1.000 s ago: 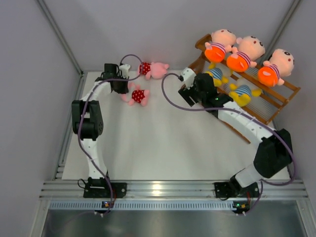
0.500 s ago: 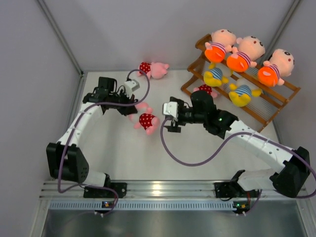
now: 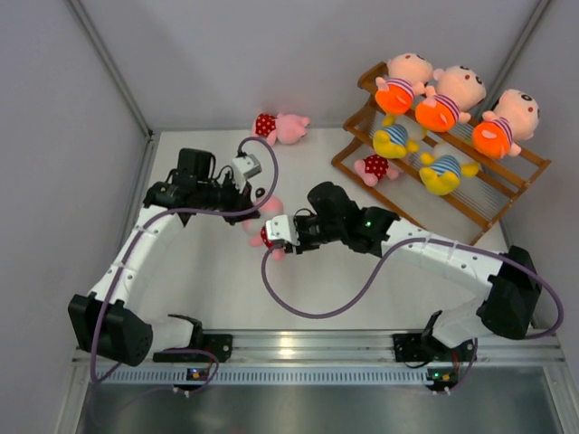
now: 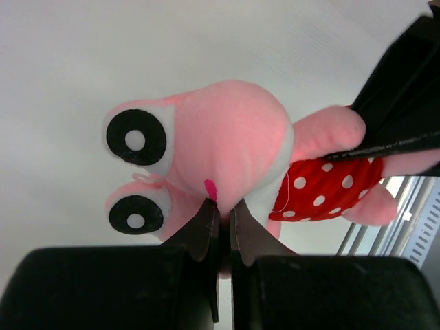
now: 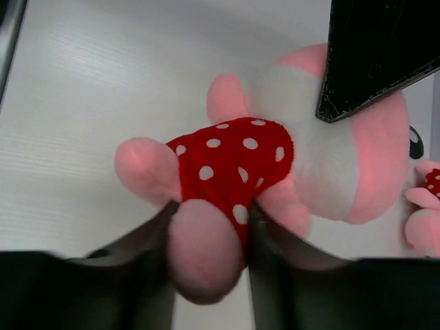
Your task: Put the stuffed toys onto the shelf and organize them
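Note:
A pink stuffed toy [image 3: 267, 226] in a red polka-dot outfit hangs between both grippers over the middle of the table. My left gripper [image 3: 251, 213] is shut on a pinch of the pink toy's head [image 4: 234, 144], the jaws [image 4: 221, 206] nearly touching. My right gripper [image 3: 277, 237] is closed around one leg [image 5: 205, 251] of the same toy [image 5: 237, 168], with a finger pressing each side. The wooden shelf [image 3: 507, 185] stands at the back right. Its top tier holds three peach-headed toys [image 3: 450, 98], the middle tier two yellow ones [image 3: 395, 140], and the lowest tier a pink one [image 3: 373, 168].
Another pink polka-dot toy [image 3: 280, 127] lies on the table near the back wall, left of the shelf. Grey walls close in the table on the left, back and right. The left finger [image 5: 371, 62] shows as a black wedge over the toy's head.
The left arm carried the pink toy from the back of the table toward the middle. The right arm swung left from the shelf and closed its jaws around the toy's leg.

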Robot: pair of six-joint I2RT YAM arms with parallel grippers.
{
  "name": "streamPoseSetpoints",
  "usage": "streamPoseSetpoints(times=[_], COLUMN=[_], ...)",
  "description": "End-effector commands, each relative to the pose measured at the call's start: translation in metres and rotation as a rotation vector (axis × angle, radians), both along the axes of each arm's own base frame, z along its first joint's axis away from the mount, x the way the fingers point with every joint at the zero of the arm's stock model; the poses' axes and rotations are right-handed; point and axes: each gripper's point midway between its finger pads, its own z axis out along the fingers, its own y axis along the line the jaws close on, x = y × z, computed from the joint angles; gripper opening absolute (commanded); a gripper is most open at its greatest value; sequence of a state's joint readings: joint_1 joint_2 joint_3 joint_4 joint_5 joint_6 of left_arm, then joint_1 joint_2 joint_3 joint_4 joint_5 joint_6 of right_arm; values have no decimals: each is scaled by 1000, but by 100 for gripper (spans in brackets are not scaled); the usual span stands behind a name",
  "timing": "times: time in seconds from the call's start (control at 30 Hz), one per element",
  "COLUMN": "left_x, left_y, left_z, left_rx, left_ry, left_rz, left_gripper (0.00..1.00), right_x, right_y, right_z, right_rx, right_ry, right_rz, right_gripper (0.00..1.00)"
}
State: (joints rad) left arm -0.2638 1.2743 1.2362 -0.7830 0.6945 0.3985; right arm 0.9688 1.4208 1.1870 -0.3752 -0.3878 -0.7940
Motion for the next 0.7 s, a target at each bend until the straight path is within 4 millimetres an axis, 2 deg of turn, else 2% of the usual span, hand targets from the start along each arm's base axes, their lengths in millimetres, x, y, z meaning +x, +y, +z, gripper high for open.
streamPoseSetpoints(times=[0.0,0.03,0.07,0.1,0.13,0.17,0.2,0.27,0.3,0.37,0.4,0.47,0.5,0.67], left_x=[-5,2,5,11,18,21,24,32,34,37,37,37,36,33], left_y=[-7,-3,0,4,11,14,16,25,27,31,32,32,32,34], left_z=[8,2,1,-3,-9,-11,-12,-14,-14,-13,-13,-10,-11,-17], left_rx=[-40,-6,5,29,66,83,98,136,145,162,166,166,169,184], left_ry=[16,21,34,38,42,41,39,29,29,14,8,-8,-7,-6], left_rz=[-18,19,54,84,128,151,165,217,233,249,251,243,241,231], left_gripper=[0,0,25,45,57,75,79,86,87,88,89,89,89,89], right_x=[17,21,25,33,37,43,53,66,79,92,103,109,112,109], right_y=[4,0,-4,-14,-20,-23,-40,-57,-81,-104,-129,-150,-167,-209], right_z=[18,17,15,7,3,3,-9,-17,-29,-36,-39,-41,-40,-45], right_rx=[-6,-10,-20,-52,-56,-41,-67,-35,-50,-12,8,53,84,123], right_ry=[-32,-11,-12,-27,-22,-32,-46,-9,-1,44,25,37,29,69], right_rz=[-120,-168,-209,-275,-328,-376,-468,-604,-712,-857,-965,-1070,-1126,-1278], right_gripper=[10,0,0,0,0,0,0,0,0,0,0,0,0,0])
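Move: The pink toy hangs head-first from the left fingers, its middle about 4 cm back, 3 cm right and 3 cm below them. Another pink toy lies some 38 cm ahead and 9 cm right of that hand, 18 cm lower. From the right gripper, around the held toy's foot, the free bottom-tier spot is roughly 20 cm ahead, 39 cm right and 11 cm down. The shelved pink toy is about 30 cm ahead, 28 cm right, equally low; the nearer yellow toy some 23 cm ahead, 45 cm right, about level. Finish closing the right fingers on the pink toy's foot, then open the left ones wide to let go of its head, easing the left hand about 5 cm forward, left and down. Swing the right gripper some 20 cm right, with roughly 9 cm forward and 9 cm down, towards the shelf's bottom tier, turning clockwise about 65 degrees and keeping the pinch. ##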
